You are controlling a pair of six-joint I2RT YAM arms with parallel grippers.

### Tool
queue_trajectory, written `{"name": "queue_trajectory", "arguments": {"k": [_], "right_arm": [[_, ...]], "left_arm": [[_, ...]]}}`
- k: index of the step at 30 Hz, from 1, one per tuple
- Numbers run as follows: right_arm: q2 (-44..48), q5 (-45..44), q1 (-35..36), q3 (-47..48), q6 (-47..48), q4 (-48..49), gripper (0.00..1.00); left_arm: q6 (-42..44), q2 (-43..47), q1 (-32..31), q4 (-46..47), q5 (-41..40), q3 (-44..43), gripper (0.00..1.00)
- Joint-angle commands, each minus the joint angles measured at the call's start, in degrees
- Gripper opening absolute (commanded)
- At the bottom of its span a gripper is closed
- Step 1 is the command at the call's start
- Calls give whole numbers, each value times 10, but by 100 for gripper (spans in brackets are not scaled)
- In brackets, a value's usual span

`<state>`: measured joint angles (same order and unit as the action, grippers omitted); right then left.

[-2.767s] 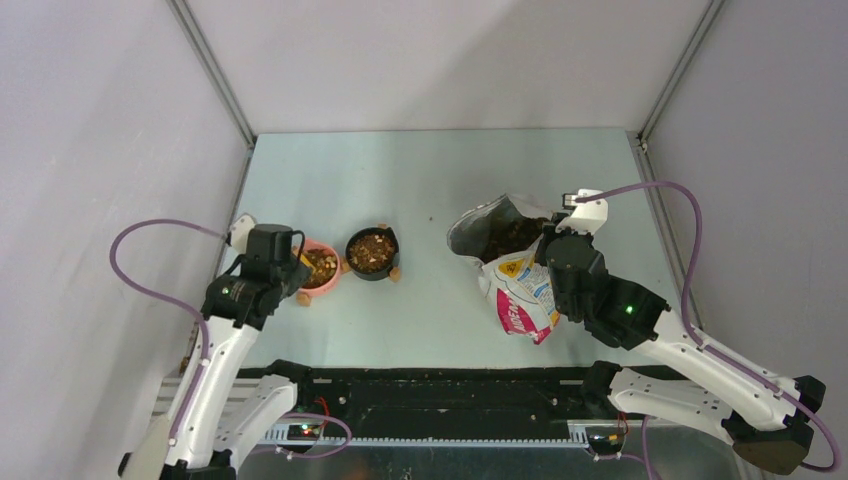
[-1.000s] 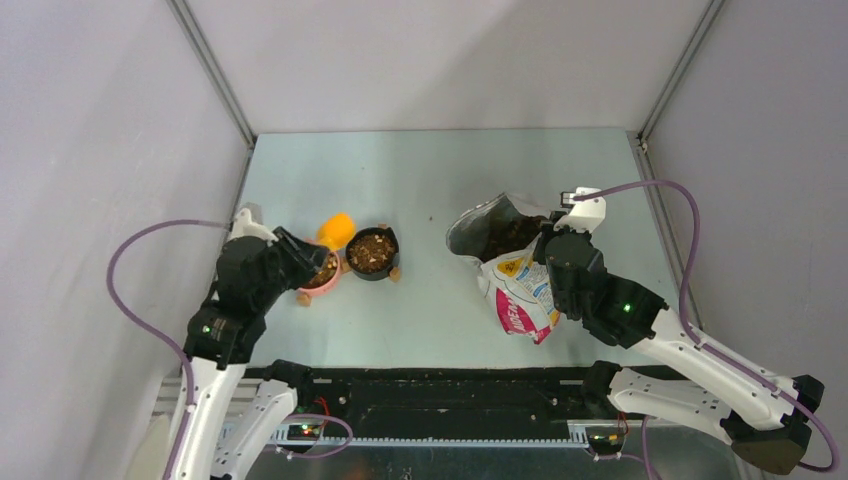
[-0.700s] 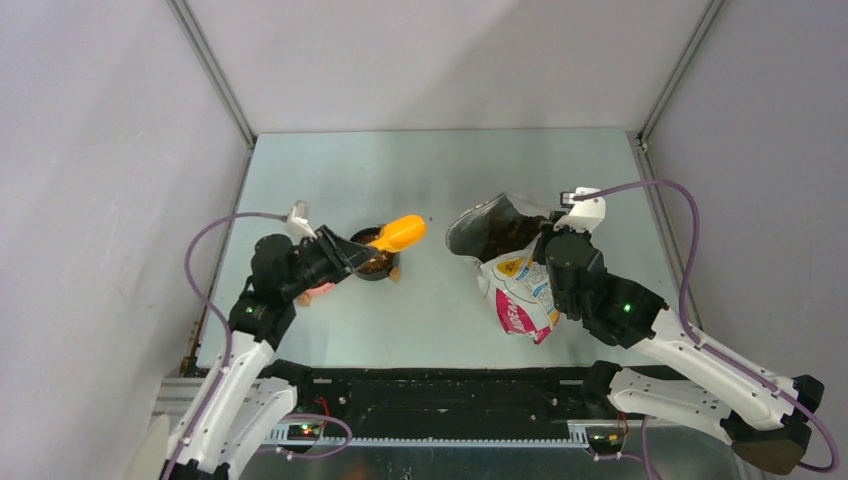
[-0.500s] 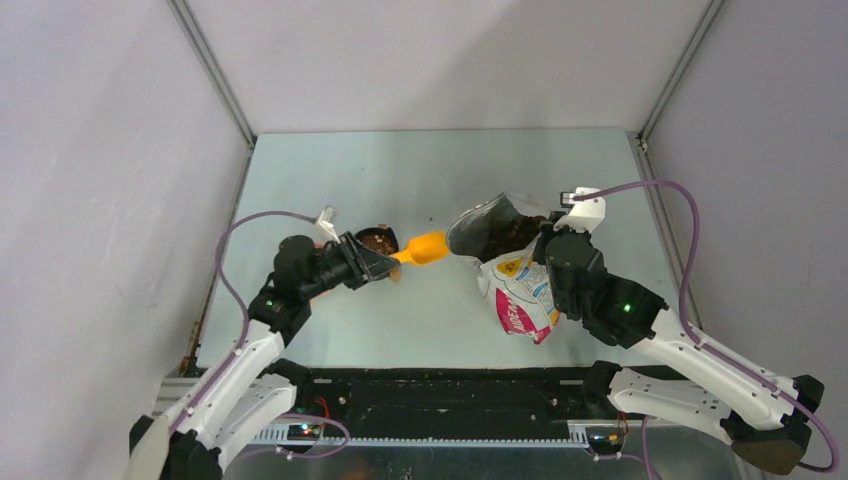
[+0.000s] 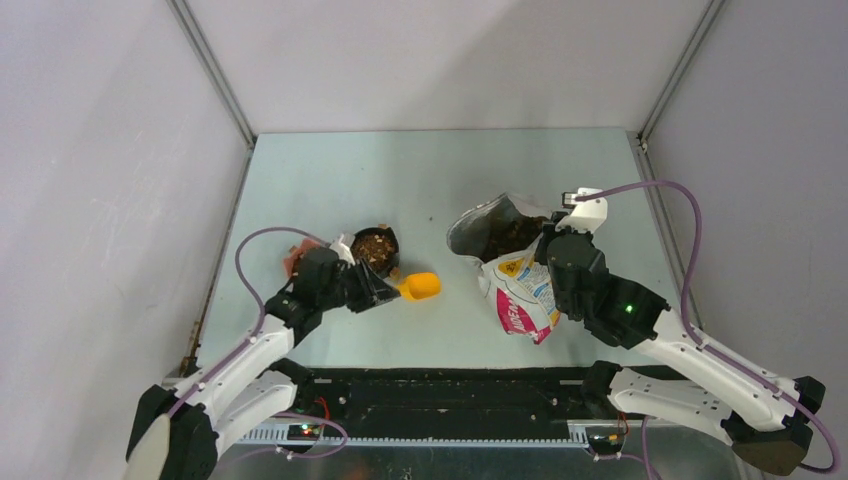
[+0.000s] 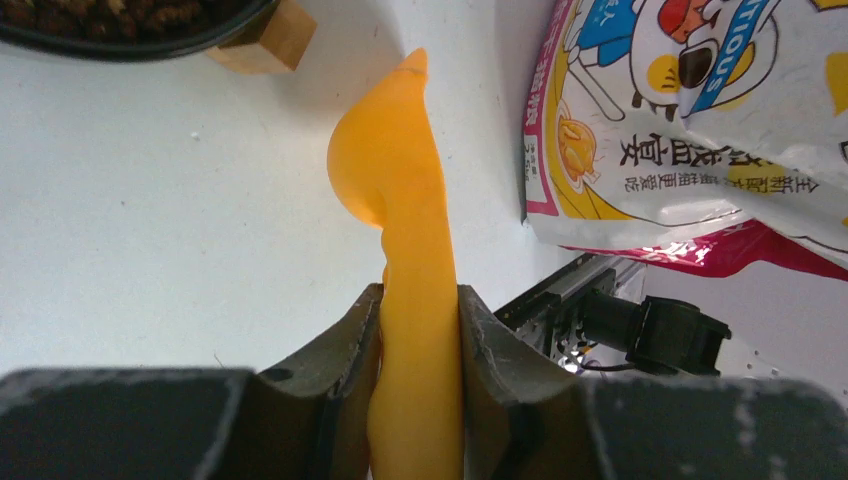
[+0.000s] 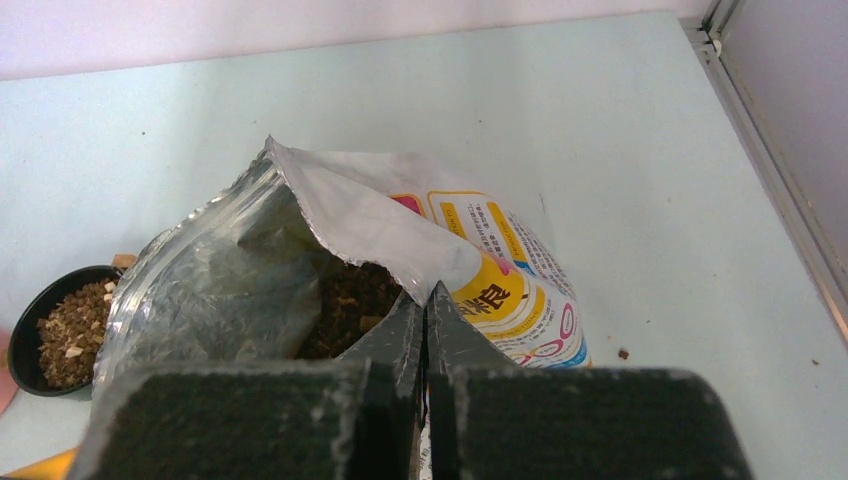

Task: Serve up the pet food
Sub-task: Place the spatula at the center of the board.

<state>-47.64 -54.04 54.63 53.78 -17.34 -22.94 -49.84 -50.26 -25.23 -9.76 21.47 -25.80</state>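
My left gripper (image 5: 378, 286) is shut on the handle of a yellow scoop (image 5: 421, 287), low over the table between the black bowl (image 5: 374, 249) and the bag (image 5: 515, 285). In the left wrist view the scoop (image 6: 398, 190) stands edge-on between my fingers (image 6: 355, 340); no pellets show in it. Pet food (image 5: 372, 247) fills the black bowl, and more pet food (image 7: 350, 300) lies inside the open bag (image 7: 500, 270). My right gripper (image 7: 425, 305) is shut on the bag's upper rim, holding the mouth open.
A pink bowl (image 5: 291, 262) sits left of the black bowl, mostly hidden behind my left arm. The black bowl rests on small wooden feet (image 6: 265, 40). Grey walls close in the table on three sides. A stray pellet (image 7: 623, 353) lies right of the bag.
My left arm has swung the scoop from the pink bowl, across the black bowl toward the bag, then down and nearer the front edge. The right arm and bag have not moved.
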Motion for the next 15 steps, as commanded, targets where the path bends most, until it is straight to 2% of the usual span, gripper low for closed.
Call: {"name": "queue_trajectory", "arguments": {"k": [1,6,7,8,10,15], "right_arm": [[18,-22,1,19,-5,65,0],[20,-17,3,19,-8,64,0],[21,-17,3,19,-8,64,0],[21,-16,3,19,-8,64,0],[21,-17,3,19,-8,63,0],[20,-15,3,19,-8,65,0]], "left_arm": [[13,-8,-3,-50,-54,27,30],[20,-9,-2,-110,-95,18,49],[21,-2,-2,-128,-104,16,59],[25,8,-3,-149,-109,6,78],[33,26,-2,-187,-133,-11,97],[32,73,-2,-271,-206,-53,99]]}}
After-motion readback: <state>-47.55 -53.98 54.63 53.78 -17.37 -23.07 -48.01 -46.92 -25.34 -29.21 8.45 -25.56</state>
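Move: The bare patch of board where the spatula is to lie is almost directly under the left hand, about 8 cm down and 1 cm back. The black bowl is some 9 cm ahead and 4 cm left of this hand; the pink bowl is about 6 cm ahead and 16 cm left, and the food bag about 5 cm ahead and 24 cm right. From the right hand that patch lies about 29 cm left, 6 cm back and 26 cm below. Down and to the left, about 5 cm each way and some 3 cm back, the left hand sinks towards the board and draws off from the spatula's scoop end and the food bag. Its fingers spread from their pinch on the handle to fully open, letting go of it, while the wrist rolls roughly 20 degrees, left side rising; the sinking ends as the leftward drift goes on. ##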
